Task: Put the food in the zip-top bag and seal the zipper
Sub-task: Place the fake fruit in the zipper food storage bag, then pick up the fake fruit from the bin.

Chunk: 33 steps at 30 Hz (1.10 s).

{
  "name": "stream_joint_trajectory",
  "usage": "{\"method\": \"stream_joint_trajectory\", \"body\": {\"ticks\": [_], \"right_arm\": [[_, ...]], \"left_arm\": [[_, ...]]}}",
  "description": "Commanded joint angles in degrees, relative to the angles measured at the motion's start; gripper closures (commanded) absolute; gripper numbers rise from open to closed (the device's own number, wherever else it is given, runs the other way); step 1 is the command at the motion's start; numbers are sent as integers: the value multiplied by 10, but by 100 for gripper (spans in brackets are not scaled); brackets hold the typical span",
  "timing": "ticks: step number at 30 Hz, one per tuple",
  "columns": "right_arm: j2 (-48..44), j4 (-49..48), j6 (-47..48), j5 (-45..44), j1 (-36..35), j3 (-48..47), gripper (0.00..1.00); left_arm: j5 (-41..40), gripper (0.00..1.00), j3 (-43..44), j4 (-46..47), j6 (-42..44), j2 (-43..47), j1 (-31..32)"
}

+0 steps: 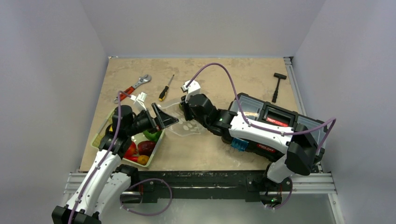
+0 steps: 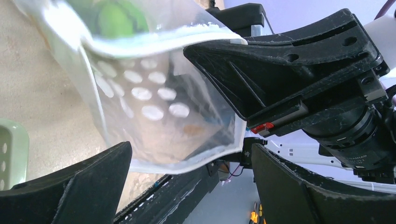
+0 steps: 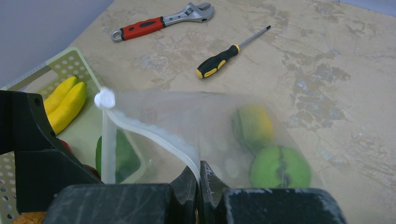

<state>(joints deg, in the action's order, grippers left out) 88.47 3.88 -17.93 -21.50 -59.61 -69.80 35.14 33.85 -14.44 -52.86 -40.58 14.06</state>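
Observation:
The zip-top bag (image 1: 189, 125) lies between the arms, clear with whitish dots (image 2: 154, 107). Two pieces of food are inside it: a green round one (image 3: 280, 167) and a green-yellow one (image 3: 252, 123). My right gripper (image 3: 199, 173) is shut on the zipper (image 3: 154, 135), holding the mouth edge up; it also shows from above (image 1: 183, 108). My left gripper (image 2: 191, 186) stands wide open at the bag's edge, touching nothing, just right of the basket (image 1: 163, 116). More food (image 1: 144, 147) lies in the pale green basket (image 1: 100, 133), including yellow bananas (image 3: 65, 102).
A red-handled wrench (image 1: 133, 87) and a screwdriver (image 1: 166, 88) lie behind the bag. A black hammer (image 1: 278, 86) is at the far right. A black toolbox (image 1: 275, 121) sits under the right arm, with a small blue object (image 1: 238, 143) beside it.

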Motion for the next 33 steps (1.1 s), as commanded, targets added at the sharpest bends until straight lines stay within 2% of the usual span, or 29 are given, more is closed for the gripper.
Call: {"method": "stream_joint_trajectory", "body": {"ticks": [1, 6, 11, 14, 18, 20, 25, 27, 33], "right_arm": [[-19, -14, 7, -5, 0, -22, 100], [-17, -20, 18, -10, 0, -16, 100], [-18, -30, 23, -12, 1, -4, 100], [-16, -31, 31, -19, 1, -2, 100], [-18, -36, 32, -13, 2, 9, 100], [-16, -49, 33, -8, 2, 11, 100], [-17, -52, 41, -9, 4, 16, 100], [-18, -54, 41, -8, 7, 20, 100], [-18, -57, 42, -3, 11, 26, 100]], "left_arm": [[-16, 2, 33, -26, 37, 15, 5], [-69, 3, 83, -140, 115, 48, 4], [-180, 3, 179, -312, 219, 62, 4], [-272, 4, 204, -381, 241, 79, 4], [-405, 2, 192, -451, 190, 96, 4], [-445, 1, 179, -484, 132, 88, 4], [-451, 0, 121, -535, -2, 54, 4], [-482, 0, 105, -552, -36, 43, 4], [-581, 3, 98, -527, -54, 21, 3]]}}
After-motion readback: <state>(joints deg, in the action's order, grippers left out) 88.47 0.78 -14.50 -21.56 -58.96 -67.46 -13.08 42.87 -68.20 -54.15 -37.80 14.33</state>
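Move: The dark red fruit in the basket lies about 14 cm to the left of the left hand, barely a centimetre back and some 20 cm below it. The green pepper is 7 cm farther out than that fruit and 4 cm to its right; the pomegranate is 10 cm to its left, and the small orange 8 cm nearer the base and 2 cm to its left. From the right hand the dark red fruit is roughly 21 cm left, 5 cm back and 20 cm down. Towards the dark red fruit comes the empty left hand, leaving the bag's mouth: it arcs left about 15 cm, first rising some 4 cm over the basket's near-side rim, then dropping steeply and drawing back about 6 cm. Its fingers stay wide open while the wrist swings counter-clockwise and tips to point mostly down; it is still above the fruit at the end. The right hand keeps its pinch on the bag's edge. ##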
